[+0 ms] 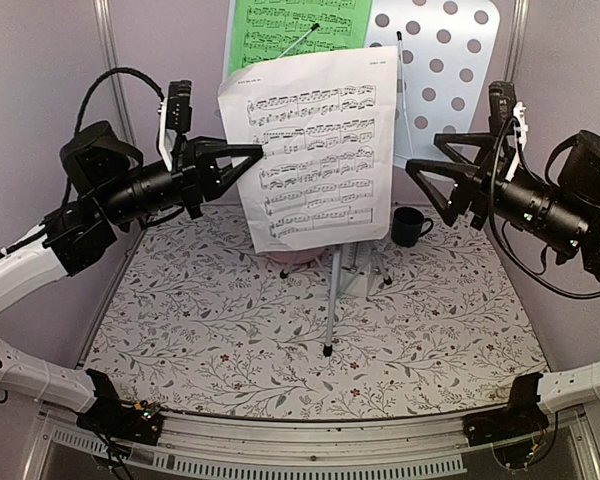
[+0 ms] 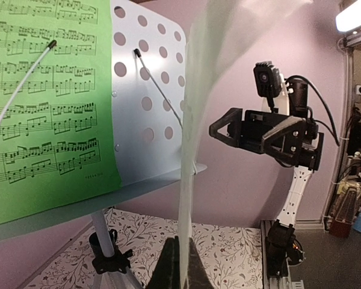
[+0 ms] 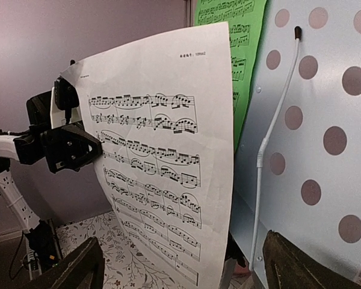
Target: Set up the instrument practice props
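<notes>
The white music sheet hangs upright in front of the pale perforated music stand. My left gripper is shut on the sheet's left edge. In the left wrist view the sheet runs edge-on between that gripper's fingers. The green music sheet rests on the stand's left half under a white wire arm. My right gripper stands open to the right of the white sheet, apart from it. In the right wrist view the white sheet and the stand lie beyond that gripper's spread fingers.
A dark blue mug stands on the floral mat right of the stand's pole. A pink plate and a pale object show partly behind the sheet's lower edge. A second wire arm crosses the stand's right half.
</notes>
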### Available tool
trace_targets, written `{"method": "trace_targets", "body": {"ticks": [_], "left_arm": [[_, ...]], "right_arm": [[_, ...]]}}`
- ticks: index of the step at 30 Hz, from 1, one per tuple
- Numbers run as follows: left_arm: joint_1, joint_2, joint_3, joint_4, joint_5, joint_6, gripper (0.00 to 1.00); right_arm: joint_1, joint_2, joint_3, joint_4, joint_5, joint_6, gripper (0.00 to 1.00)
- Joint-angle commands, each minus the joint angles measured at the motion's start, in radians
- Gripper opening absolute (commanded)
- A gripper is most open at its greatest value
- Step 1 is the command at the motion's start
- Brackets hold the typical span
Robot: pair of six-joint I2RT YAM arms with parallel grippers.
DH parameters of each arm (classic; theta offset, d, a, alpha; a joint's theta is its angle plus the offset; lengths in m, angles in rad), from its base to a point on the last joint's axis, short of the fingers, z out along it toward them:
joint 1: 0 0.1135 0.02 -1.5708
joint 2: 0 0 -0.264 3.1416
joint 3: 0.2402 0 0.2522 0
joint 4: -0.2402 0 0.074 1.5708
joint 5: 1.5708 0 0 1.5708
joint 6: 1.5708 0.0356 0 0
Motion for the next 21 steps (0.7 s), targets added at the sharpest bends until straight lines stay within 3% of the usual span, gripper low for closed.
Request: {"method": "trace_targets", "body": {"ticks": [1, 8, 14, 21], "left_arm": [[0.019, -0.011, 0.047, -0.010, -0.016, -0.013, 0.00], [0.042, -0.027, 0.124, -0.077, -0.078, -0.002, 0.00], [0.060, -0.008, 0.224, -0.136, -0.148, -0.008, 0.00], [0.082, 0.033, 0.309, -0.135, -0.165, -0.005, 0.00]], "right_arm": [[-0.001, 0.061, 0.124, -0.068, 0.109, 0.009, 0.91], [-0.001, 0.112, 0.193, -0.004, 0.225, 0.015, 0.76], [-0.001, 0.155, 0.226, 0.129, 0.320, 0.003, 0.54], [-0.001, 0.243, 0.277, 0.190, 0.354, -0.020, 0.46]]}}
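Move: In front of the right hand, about 14 cm ahead, 3 cm left and 8 cm above, stands the middle of the music stand's right clip rod. The white sheet's middle hangs some 12 cm left of that hand, 2 cm ahead and level. From the left hand, already pinching the sheet's left edge, the board's middle is about 13 cm ahead, 15 cm right and 10 cm higher, the green sheet 13 cm ahead, 4 cm right and 12 cm up, and the clip rod 12 cm ahead, 19 cm right and 8 cm up. Reaching up and forward towards the right clip rod, the empty right hand rises about 7 cm and advances some 5 cm, turning clockwise and closing its wide-open fingers to about half. The left hand keeps its pinch on the white sheet and lifts it about 9 cm, drawing it some 5 cm to the left, away from the rod. ##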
